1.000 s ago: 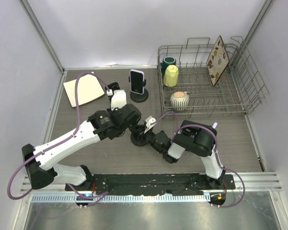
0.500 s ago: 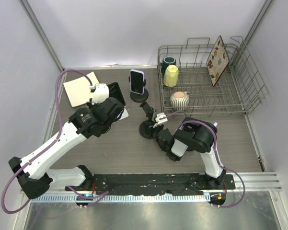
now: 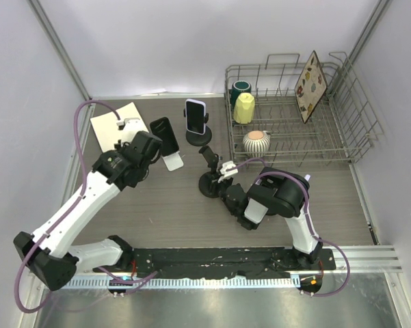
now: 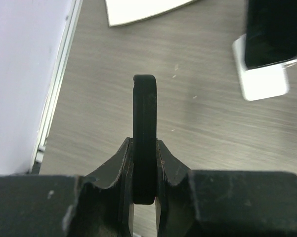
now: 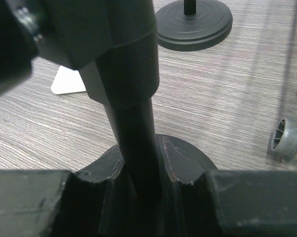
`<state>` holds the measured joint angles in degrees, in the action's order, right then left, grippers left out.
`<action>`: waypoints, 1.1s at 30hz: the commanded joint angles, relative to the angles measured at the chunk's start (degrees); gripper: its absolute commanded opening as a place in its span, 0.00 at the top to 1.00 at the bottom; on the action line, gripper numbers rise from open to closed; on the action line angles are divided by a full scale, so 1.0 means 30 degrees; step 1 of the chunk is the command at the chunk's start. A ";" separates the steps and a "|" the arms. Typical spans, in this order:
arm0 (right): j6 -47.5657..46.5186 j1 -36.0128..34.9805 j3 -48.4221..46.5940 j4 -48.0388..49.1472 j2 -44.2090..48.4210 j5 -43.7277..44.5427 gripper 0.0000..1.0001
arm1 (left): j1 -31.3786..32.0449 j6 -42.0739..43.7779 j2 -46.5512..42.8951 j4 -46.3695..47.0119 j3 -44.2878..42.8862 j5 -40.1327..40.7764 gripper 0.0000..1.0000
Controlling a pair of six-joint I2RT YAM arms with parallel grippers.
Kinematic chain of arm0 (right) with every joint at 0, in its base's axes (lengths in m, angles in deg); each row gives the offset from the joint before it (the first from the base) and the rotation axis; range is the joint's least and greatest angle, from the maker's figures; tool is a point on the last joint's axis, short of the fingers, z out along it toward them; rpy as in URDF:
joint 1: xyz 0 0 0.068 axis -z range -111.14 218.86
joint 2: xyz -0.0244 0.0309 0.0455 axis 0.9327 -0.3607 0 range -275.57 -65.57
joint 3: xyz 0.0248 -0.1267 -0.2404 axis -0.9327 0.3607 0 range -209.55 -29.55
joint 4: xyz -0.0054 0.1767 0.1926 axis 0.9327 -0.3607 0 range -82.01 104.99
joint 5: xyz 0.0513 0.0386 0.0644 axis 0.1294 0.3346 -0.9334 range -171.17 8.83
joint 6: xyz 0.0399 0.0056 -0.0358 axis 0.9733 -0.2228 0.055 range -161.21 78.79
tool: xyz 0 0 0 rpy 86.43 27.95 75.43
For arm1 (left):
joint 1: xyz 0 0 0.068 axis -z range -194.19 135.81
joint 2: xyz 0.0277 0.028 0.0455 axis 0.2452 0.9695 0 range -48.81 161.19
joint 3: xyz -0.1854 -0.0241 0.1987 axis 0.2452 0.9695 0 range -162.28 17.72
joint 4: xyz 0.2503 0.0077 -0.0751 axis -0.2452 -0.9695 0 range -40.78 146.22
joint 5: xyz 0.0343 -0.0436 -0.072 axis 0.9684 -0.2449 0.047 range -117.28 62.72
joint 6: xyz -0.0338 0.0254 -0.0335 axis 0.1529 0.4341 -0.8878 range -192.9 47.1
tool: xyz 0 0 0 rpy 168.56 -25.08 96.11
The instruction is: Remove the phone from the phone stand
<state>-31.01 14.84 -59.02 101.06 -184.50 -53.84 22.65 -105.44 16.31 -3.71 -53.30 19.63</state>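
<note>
My left gripper point(image 3: 138, 141) is shut on a black phone point(image 4: 144, 138), seen edge-on between the fingers and held above the tabletop at the left. In the top view the arm hides this phone. The black phone stand point(image 3: 208, 179), with a round base and a bare tilted holder arm, is in the middle of the table. My right gripper point(image 3: 223, 186) is shut on the stand's post point(image 5: 136, 148) just above its base point(image 5: 188, 158).
A second black phone point(image 3: 164, 131) leans on a white stand point(image 3: 172, 161) right of my left gripper. A third phone point(image 3: 195, 115) is on another black round stand behind. A white pad point(image 3: 120, 126) lies at the far left. A wire dish rack point(image 3: 297, 130) with cups is at the right.
My left gripper has moved left and back, away from the black stand, with the phone in it. The right gripper has closed on the stand's post.
</note>
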 commanded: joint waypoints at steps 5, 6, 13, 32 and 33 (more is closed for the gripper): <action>0.0674 -0.0099 0.0625 0.2748 -0.0727 -0.0234 0.99 | -0.4217 0.0940 0.1260 0.0135 0.2780 -0.0902 1.00; 0.0645 -0.0070 0.0625 0.2777 -0.0697 -0.0263 0.99 | -0.4542 0.1116 0.1754 0.0227 0.2989 -0.0873 1.00; 0.0557 -0.0041 0.0684 0.2924 -0.0610 -0.0380 0.99 | -0.8579 0.2285 0.5267 0.0809 0.3167 0.0498 1.00; 0.0527 -0.0070 0.0772 0.3158 -0.0434 -0.0468 0.99 | -1.3364 0.3168 1.3915 0.2923 0.0325 0.1151 0.91; 0.0469 -0.0070 0.0801 0.3187 -0.0433 -0.0468 0.99 | -1.3393 0.3169 1.4207 0.2865 0.0325 0.0742 0.88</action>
<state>-32.26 14.88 -58.82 101.03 -184.48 -54.76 -16.56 -95.73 56.09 2.20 -51.33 23.35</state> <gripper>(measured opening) 0.300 0.201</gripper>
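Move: The left hand, still holding the freed phone, is bound for the bare table by the left wall: about 20 cm to its left, 2 cm ahead and some 25 cm down. From this hand the white pad lies about 23 cm ahead and 5 cm left, and the other phone about 15 cm ahead and 11 cm right. The right hand still grips the phone stand; from it that bare patch lies roughly 45 cm left and 4 cm back. Keeping its pinch on the phone, the left hand swings some 19 cm left and sinks about 17 cm towards the bare table beside the left wall. On the way the wrist tips some 40 degrees more downward and turns about 30 degrees counter-clockwise. The right hand stays put, keeping its hold on the phone stand. ##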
